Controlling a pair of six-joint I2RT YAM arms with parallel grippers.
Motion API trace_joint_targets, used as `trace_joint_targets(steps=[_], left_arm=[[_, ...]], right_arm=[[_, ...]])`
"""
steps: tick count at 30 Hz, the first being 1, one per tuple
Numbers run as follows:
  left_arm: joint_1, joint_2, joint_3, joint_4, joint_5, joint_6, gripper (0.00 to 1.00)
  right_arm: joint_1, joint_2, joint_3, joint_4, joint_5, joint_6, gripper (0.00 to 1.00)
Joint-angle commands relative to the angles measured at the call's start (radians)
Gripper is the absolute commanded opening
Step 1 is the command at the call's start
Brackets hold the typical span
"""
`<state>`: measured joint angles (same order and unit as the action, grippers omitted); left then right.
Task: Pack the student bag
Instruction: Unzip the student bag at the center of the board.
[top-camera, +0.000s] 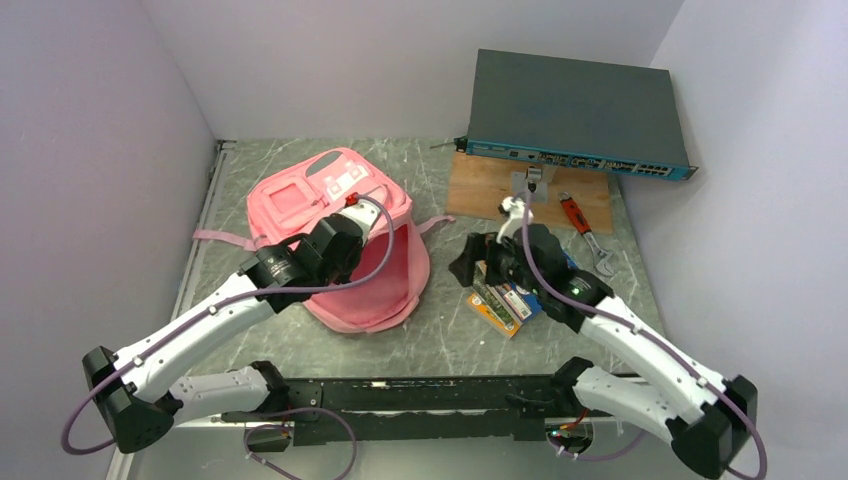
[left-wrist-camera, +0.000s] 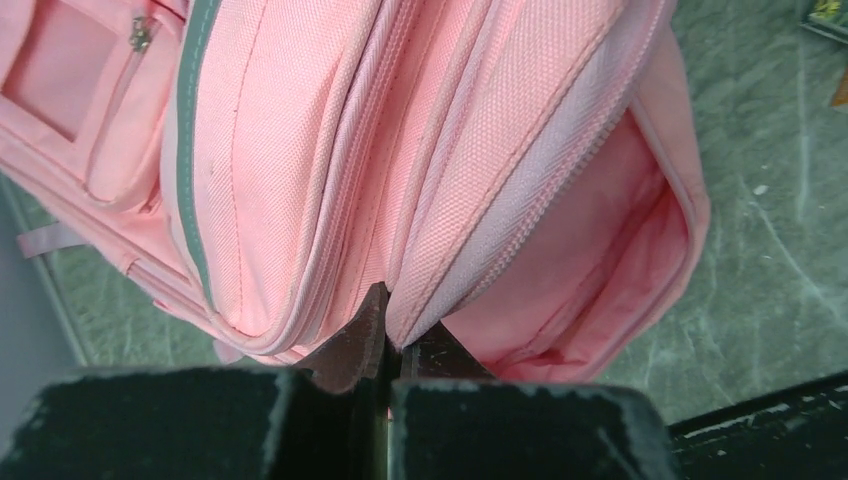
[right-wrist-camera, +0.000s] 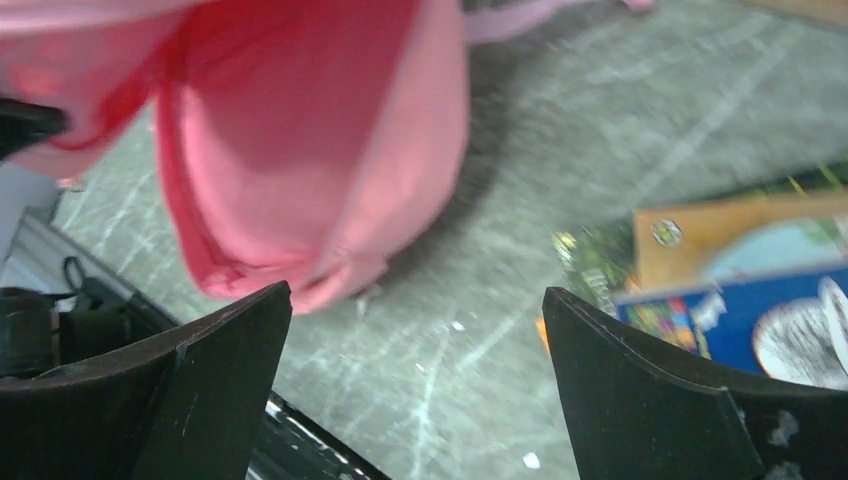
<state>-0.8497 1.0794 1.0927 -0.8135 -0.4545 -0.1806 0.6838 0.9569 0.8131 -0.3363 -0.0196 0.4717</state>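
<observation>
The student bag (top-camera: 330, 215), a soft pink backpack, lies on the table left of centre with its main compartment gaping toward the near side. My left gripper (top-camera: 350, 228) is shut on the zipped rim of that opening; in the left wrist view its fingertips (left-wrist-camera: 392, 315) pinch the pink fabric edge of the bag (left-wrist-camera: 400, 150). My right gripper (top-camera: 468, 265) hangs open over bare table between the bag and a stack of books (top-camera: 505, 295). In the right wrist view its jaws (right-wrist-camera: 415, 295) stand wide with nothing between them, the bag's open mouth (right-wrist-camera: 300, 150) ahead-left and the books (right-wrist-camera: 740, 290) to the right.
A grey network switch (top-camera: 575, 115) rests on a wooden board (top-camera: 490, 185) at the back right. A red-handled wrench (top-camera: 585, 230) lies just right of the right arm. A pink strap (top-camera: 220, 238) trails from the bag toward the left wall.
</observation>
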Motion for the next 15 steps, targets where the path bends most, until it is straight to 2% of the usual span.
trace_joint_targets(steps=[1,4,9,13,15], left_arm=[[0.044,-0.039,0.030,0.164,0.151,-0.014,0.00],[0.055,-0.038,0.025,0.169,0.187,-0.025,0.00],[0.060,-0.061,0.005,0.179,0.198,-0.042,0.00],[0.066,-0.073,-0.010,0.199,0.220,-0.048,0.00],[0.066,-0.071,-0.005,0.199,0.226,-0.048,0.00]], right_arm=[[-0.072,-0.113,-0.132,-0.106,0.147,0.128,1.00],[-0.193,-0.153,-0.200,-0.118,0.114,0.224,1.00],[-0.527,-0.247,-0.293,-0.191,-0.018,0.336,1.00],[-0.745,-0.353,-0.311,-0.298,0.016,0.319,0.99],[-0.799,-0.374,-0.311,-0.312,0.048,0.308,0.99]])
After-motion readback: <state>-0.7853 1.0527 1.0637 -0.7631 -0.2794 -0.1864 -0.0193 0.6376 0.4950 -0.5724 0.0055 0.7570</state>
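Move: Roughly 15 cm to the right of the open, empty right hand, about 1 cm farther out and some 19 cm below it, lies the blue book. The orange book sits some 8 cm nearer and left of the blue one; the wrench is about 27 cm right and 11 cm ahead of the hand. The pink bag's middle is some 24 cm left of that hand and 8 cm ahead. From the left hand, the blue book is about 39 cm right, 1 cm ahead. Swinging away from the bag, the right hand goes about 20 cm right and 10 cm down, the sinking mostly early, to come low over the blue book's right part. It turns some 50 degrees clockwise and tips its fingers farther down, wide open and touching nothing. The left hand keeps its pinch on the bag's zipper edge, easing barely 1 cm to the right. ##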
